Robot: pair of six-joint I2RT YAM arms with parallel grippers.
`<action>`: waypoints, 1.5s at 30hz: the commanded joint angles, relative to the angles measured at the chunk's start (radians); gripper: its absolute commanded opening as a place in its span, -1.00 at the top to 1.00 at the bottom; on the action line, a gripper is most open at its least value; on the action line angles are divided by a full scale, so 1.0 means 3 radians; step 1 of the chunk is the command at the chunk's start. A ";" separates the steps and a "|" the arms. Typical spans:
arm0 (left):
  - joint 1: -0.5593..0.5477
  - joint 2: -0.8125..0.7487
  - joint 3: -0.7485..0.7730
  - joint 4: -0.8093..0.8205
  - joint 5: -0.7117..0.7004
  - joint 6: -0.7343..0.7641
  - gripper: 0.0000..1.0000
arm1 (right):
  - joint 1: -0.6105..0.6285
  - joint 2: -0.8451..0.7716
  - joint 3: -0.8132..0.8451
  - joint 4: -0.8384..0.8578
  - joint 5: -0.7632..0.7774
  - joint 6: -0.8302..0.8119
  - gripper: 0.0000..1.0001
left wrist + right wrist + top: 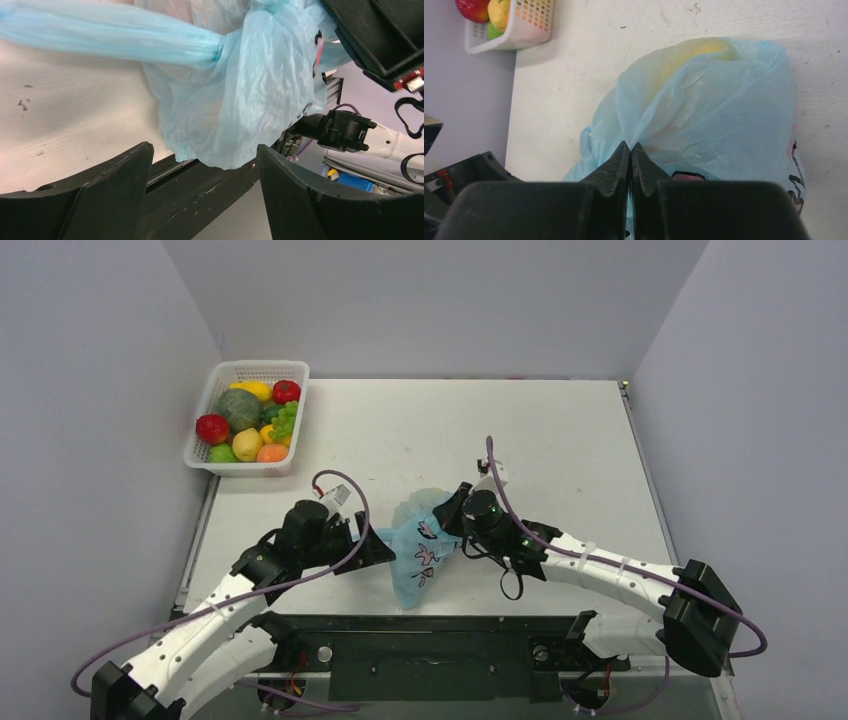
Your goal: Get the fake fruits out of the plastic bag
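Observation:
The plastic bag (420, 552), thin and light blue with pink-and-dark print, lies crumpled near the table's front edge between my two arms. My right gripper (449, 517) is shut on a pinch of its film; in the right wrist view the fingertips (630, 146) meet with blue film (724, 110) caught between them. One of the fake fruits shows as a yellowish shape (701, 50) through the far side of the bag; the rest are hidden. My left gripper (385, 545) stands open at the bag's left side, its jaws (202, 152) apart just below the hanging film (240, 100).
A white lattice basket (296, 375) full of toy fruit stands at the table's far left corner, also in the right wrist view (531, 30). A twisted bag handle (100, 40) stretches left. The black front rail (430, 625) runs just below the bag.

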 commanded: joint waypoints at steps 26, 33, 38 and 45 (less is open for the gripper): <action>-0.1118 0.1046 0.0598 0.0106 -0.1408 0.0193 0.90 | -0.0332 -0.0329 -0.0375 0.0498 -0.0389 -0.0040 1.00; -0.1118 0.0606 0.0086 0.0039 -0.1427 -0.0043 1.00 | -0.0800 -0.0355 -0.0294 0.0170 -0.0857 -0.0715 1.00; -0.1118 0.0291 -0.0101 0.0253 -0.1271 -0.0147 1.00 | -0.0740 -0.0401 -0.0300 -0.0027 -0.1062 -0.1044 1.00; -0.1120 0.0200 -0.0095 0.0358 -0.1237 -0.0183 1.00 | -0.0350 -0.0836 -0.0111 -0.0565 -0.0444 -0.1341 0.38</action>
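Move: Just to the right of the open left hand, some 6 cm off, about 2 cm ahead and slightly lower, is the gathered neck of the blue plastic bag. The left handle strand lies roughly 4 cm ahead and 5 cm lower, and the fruit bulge about 11 cm ahead, 5 cm right and 8 cm lower. From the shut right hand, which already pinches the bag, the neck lies about 4 cm back, 1 cm left and 4 cm lower, and the fruit bulge some 5 cm ahead, 2 cm left and 8 cm lower. Reaching about 6 cm right and slightly forward with a small rise and dip, its left side rolling up, the left hand shuts on the bag's gathered plastic, then draws it back left some 5 cm and down 3. The right hand keeps its pinch while easing back 2 cm, then pulls forward and right about 5 cm, draws back, turns counter-clockwise and starts to part its fingers. ##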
